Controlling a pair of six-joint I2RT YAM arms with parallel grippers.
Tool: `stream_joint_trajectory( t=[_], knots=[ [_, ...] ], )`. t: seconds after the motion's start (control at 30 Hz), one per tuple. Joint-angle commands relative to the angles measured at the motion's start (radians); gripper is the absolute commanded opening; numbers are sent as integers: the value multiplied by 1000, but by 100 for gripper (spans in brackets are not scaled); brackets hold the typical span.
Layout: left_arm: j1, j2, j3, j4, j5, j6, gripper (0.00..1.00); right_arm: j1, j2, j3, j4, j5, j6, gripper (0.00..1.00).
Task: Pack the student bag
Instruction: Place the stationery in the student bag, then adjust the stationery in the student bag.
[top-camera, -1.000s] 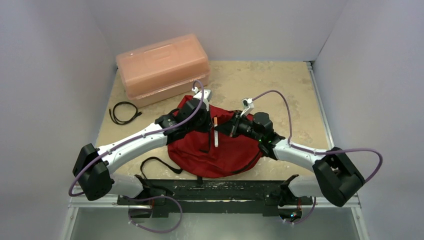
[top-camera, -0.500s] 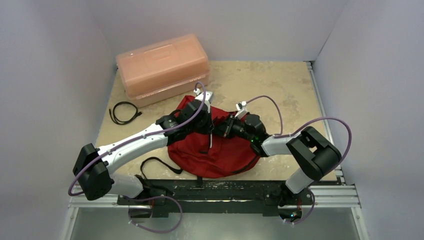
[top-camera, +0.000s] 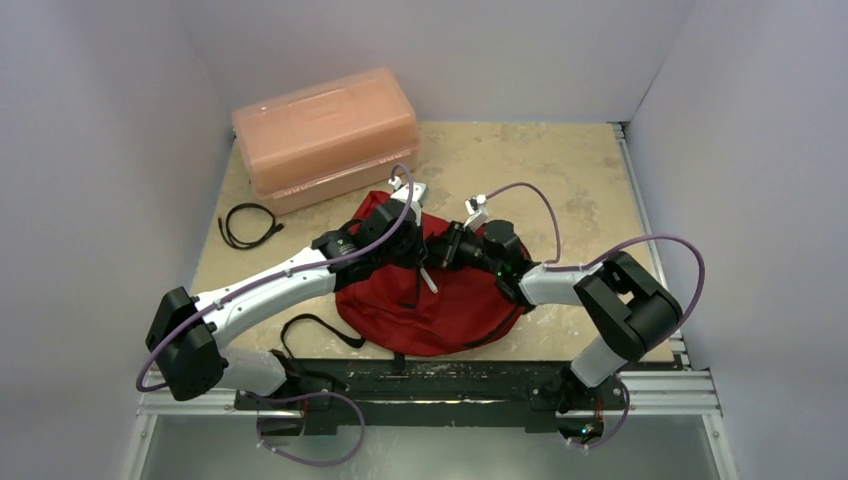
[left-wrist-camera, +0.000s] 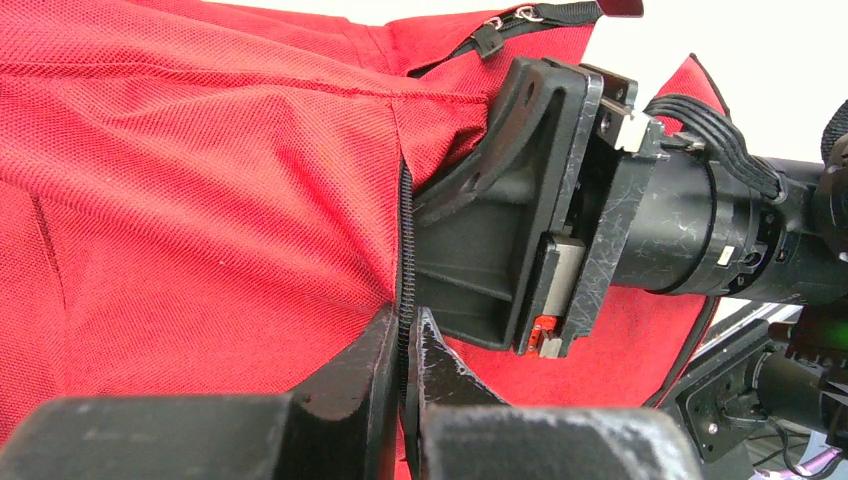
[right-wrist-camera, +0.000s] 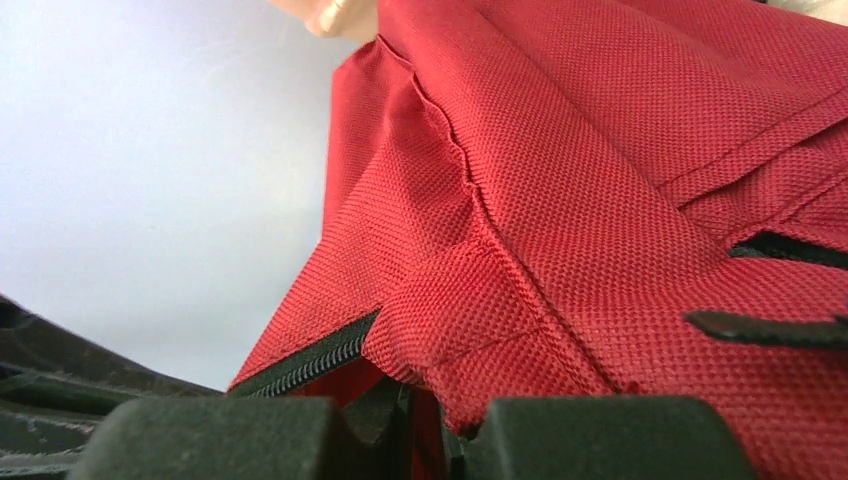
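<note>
The student bag, dark red fabric with black zippers, lies in the middle of the table between both arms. My left gripper is shut on the black zipper edge of the bag's opening and holds it up. My right gripper reaches into that opening from the right. Its fingertips sit under a red fabric flap, so their gap does not show. A thin white pen-like stick pokes out slanted just below the two grippers. Whether the right gripper grips it is hidden.
A translucent orange-pink plastic box stands at the back left, close behind the bag. A coiled black cable lies left of the bag. The bag's black strap trails toward the near rail. Walls close in on both sides.
The right arm folded and pushed its gripper left, up to the bag's held-open edge. The white stick dropped from upright above the bag to a slant, mostly hidden. The left gripper stayed put.
</note>
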Motion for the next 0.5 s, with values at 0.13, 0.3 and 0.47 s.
stream_joint_trajectory(
  t=[0.13, 0.3, 0.47],
  knots=[
    [-11, -43, 36, 6, 20, 14, 0, 1, -192, 56, -404, 56, -278, 27],
    [-12, -34, 34, 17, 28, 16, 0, 4, -287, 21, -526, 64, -420, 43],
    [-12, -29, 37, 26, 37, 10, 0, 51, -273, -17, -494, 54, -491, 45]
  ],
)
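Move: Just below the zip edge of the bag's mouth lies the marker pen, about 4 cm back from the right hand and 4 cm below it, neither left nor right. The zip edge, held in the left fingers, is some 4 cm back and 2 cm left of the right hand at its height; the bag's middle is roughly 7 cm back, 3 cm right and 7 cm down. From the left hand the marker pen is about 4 cm below, 1 cm back and 2 cm right. Drawing out from under the cloth flap at the bag's mouth, the right hand goes to its right and back, about 4 cm in all, rising a little before dipping again. Its nearly shut, empty fingers open to almost half, while the wrist turns some 20 degrees, tipping the fingertips down. The left hand stays in place, still pinching the zip edge to hold the mouth open. ##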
